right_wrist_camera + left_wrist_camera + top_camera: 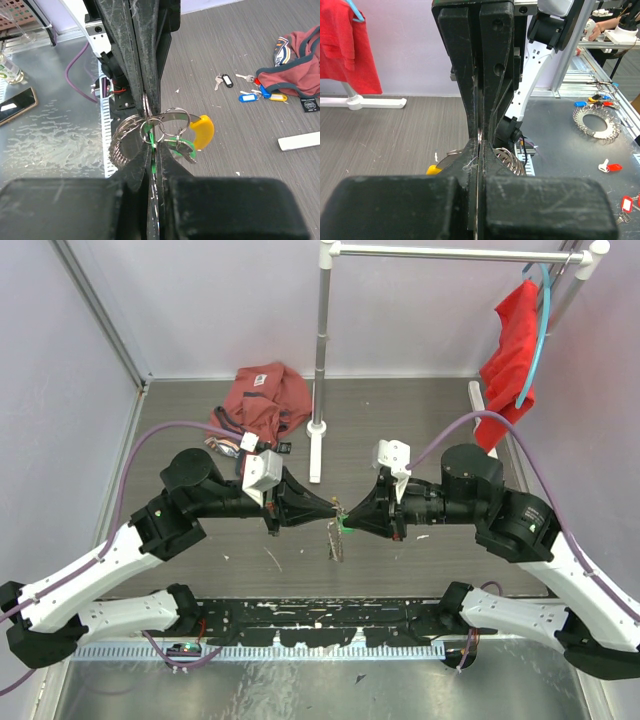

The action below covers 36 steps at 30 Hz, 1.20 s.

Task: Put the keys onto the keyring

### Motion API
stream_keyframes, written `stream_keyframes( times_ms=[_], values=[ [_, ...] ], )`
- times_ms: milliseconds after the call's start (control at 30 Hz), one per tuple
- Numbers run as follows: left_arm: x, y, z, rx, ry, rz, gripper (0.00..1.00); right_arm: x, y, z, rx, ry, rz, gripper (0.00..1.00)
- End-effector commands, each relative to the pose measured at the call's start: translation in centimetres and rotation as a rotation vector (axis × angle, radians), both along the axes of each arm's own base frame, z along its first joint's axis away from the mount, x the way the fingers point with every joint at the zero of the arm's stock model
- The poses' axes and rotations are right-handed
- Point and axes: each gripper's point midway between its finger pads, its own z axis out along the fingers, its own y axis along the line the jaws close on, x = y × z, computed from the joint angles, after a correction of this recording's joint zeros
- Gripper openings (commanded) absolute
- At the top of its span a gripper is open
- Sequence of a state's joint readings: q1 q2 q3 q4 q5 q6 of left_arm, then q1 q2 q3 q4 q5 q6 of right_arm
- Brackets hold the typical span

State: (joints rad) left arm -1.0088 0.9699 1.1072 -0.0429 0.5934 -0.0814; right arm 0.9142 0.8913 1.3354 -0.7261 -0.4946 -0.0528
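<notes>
My two grippers meet tip to tip above the middle of the table. The left gripper is shut on the thin metal loop of the keyring. The keyring's silvery coil and curved yellow tag hang beside the jaws; both also show in the left wrist view. The right gripper is shut on a green-tagged key at the loop. Another green-tagged key hangs from the ring. Loose tagged keys lie on the table by the red cloth.
A crumpled red garment lies at the back left with the loose keys beside it. A white stand rises at the back centre, its foot just behind the grippers. A red cloth hangs at the back right.
</notes>
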Motion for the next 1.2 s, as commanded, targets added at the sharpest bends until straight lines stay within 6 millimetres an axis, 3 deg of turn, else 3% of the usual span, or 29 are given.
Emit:
stream_keyframes(
  times_ms=[0,567,600,700,933,1100,1167],
  values=[
    [-0.3,0.0,1.0,-0.034,-0.026,-0.013,0.00,-0.1,-0.7,2.7,0.058,-0.075,-0.015,0.03],
    [0.0,-0.5,0.4,-0.009,-0.013,-0.012,0.00,0.0,-0.9,3.0,0.076,-0.092,-0.025,0.07],
    [0.3,-0.4,0.3,-0.008,-0.013,0.003,0.00,0.1,-1.0,2.9,0.071,-0.092,-0.033,0.10],
    [1.1,-0.2,-0.1,0.006,-0.006,0.054,0.00,0.4,-1.7,2.1,0.041,-0.096,-0.066,0.31],
    [2.2,-0.2,-1.1,0.039,0.014,0.120,0.00,1.2,-3.3,2.2,0.026,-0.127,-0.157,0.41],
    [3.9,-1.4,-3.8,0.094,0.057,0.170,0.00,5.3,-6.3,2.8,0.051,-0.140,-0.476,0.53],
    [4.8,-2.5,-5.4,0.118,0.082,0.186,0.00,6.5,-7.9,3.1,0.097,-0.134,-0.608,0.64]
  ],
)
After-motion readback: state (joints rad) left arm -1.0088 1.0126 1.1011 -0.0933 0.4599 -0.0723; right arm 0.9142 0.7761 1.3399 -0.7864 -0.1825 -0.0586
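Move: My left hand still pinches the keyring by its rim; the ring's middle hangs about 4 cm below that hand and 2 cm to its right, level fore and aft. From my right hand the ring's middle is some 2 cm left and 1 cm lower, and the green-tagged key is already between my right fingertips. The yellow tab sits about 4 cm forward and 2 cm left of my right hand, at its height. I keep my right fingers on the green-tagged key at first, barely shifting, then open them to a bit over half and let go. I draw that hand away from the keyring, about 5 cm right and 3 cm forward, swinging it clockwise. My left hand keeps its pinch and carries the keyring some 3 cm forward and nearly as far down. ##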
